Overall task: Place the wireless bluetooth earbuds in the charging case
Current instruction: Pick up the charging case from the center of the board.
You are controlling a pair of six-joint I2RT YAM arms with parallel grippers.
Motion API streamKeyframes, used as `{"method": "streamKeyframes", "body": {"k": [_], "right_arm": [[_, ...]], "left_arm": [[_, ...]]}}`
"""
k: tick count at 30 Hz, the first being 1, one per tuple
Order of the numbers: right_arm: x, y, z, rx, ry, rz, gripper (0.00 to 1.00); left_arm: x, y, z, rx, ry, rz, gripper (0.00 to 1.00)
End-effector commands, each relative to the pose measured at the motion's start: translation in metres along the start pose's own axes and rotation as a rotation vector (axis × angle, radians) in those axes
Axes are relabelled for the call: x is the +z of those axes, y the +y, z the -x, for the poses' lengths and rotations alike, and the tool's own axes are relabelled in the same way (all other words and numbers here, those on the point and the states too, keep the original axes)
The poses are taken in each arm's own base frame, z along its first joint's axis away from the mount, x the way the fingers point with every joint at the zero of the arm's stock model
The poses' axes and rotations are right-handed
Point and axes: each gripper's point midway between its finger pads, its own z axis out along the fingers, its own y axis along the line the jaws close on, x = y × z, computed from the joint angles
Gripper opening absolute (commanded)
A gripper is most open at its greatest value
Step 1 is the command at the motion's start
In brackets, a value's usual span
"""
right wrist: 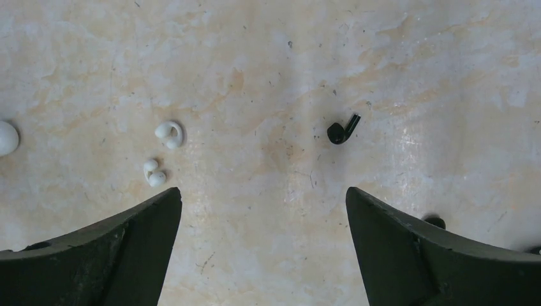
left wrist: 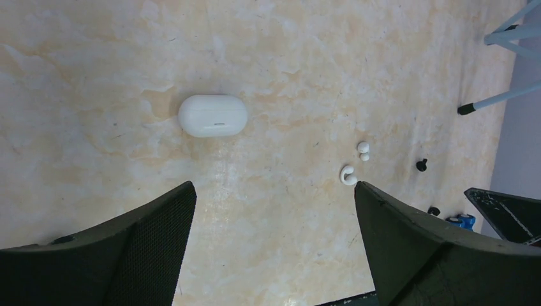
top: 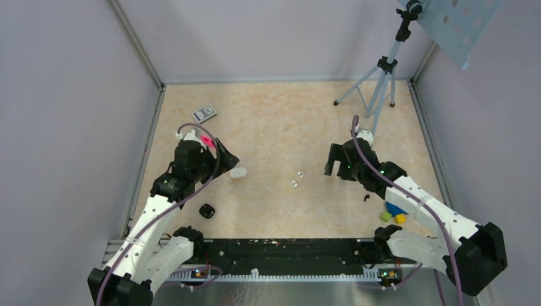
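Note:
The white charging case (top: 238, 172) (left wrist: 212, 116) lies closed on the beige table, just right of my left gripper (top: 224, 157) (left wrist: 274, 191), which hangs open and empty above the table. Two white earbuds (top: 294, 184) (left wrist: 348, 175) (right wrist: 170, 134) lie side by side mid-table, the second one (top: 300, 173) (left wrist: 363, 150) (right wrist: 154, 173) close by. A black earbud (top: 367, 197) (right wrist: 341, 131) lies further right, and another black earbud (right wrist: 435, 222) peeks from behind a finger. My right gripper (top: 332, 163) (right wrist: 263, 191) is open and empty, between the white and black buds.
A black case (top: 206, 210) sits near the left arm's base. Coloured toy blocks (top: 394, 213) lie by the right arm. A small card box (top: 204, 113) rests at the back left. A tripod (top: 376, 89) stands at the back right. Walls enclose the table.

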Motion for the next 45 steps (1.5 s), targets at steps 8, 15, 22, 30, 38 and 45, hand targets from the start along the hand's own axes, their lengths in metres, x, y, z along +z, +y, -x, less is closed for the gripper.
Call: {"method": "streamKeyframes", "body": {"k": [8, 15, 22, 30, 38, 45], "right_arm": [[-0.017, 0.017, 0.032, 0.038, -0.11, 0.085, 0.99], [-0.022, 0.018, 0.033, 0.026, -0.113, 0.104, 0.99], [-0.03, 0.022, 0.036, 0.015, -0.125, 0.137, 0.99], [-0.036, 0.025, 0.04, 0.01, -0.126, 0.153, 0.99], [-0.038, 0.024, 0.037, 0.011, -0.127, 0.162, 0.99], [-0.037, 0.021, 0.033, 0.01, -0.129, 0.165, 0.99]], "left_arm": [[0.001, -0.008, 0.012, -0.019, -0.002, 0.018, 0.99], [0.02, 0.017, -0.009, -0.081, 0.166, 0.221, 0.99], [0.051, 0.024, -0.021, -0.268, 0.217, 0.315, 0.99], [0.079, 0.044, -0.027, -0.407, 0.258, 0.556, 0.99], [0.105, 0.05, -0.041, -0.428, 0.301, 0.596, 0.99], [0.134, 0.039, -0.037, -0.227, 0.345, 0.502, 0.98]]}}
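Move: Just beyond the open left hand lies the white charging case, about 5 cm ahead, 2 cm to the right and some 16 cm below. The two white earbuds lie roughly 20 cm to the right of the case and 2 cm nearer the base; the black case sits about 13 cm back and 11 cm left of it, the pink piece 12 cm ahead and 10 cm left of it. From the right hand, the charging case is about 36 cm left, 4 cm ahead and 11 cm down. Sinking some 13 cm onto the white charging case, the left hand also eases about 4 cm forward, mostly in the latter half. On the way its fingers tip down by about 40 degrees until nearly upright and turn counter-clockwise by some 20, staying wide open above and about the case. The right hand, empty and open, rises about 3 cm. ##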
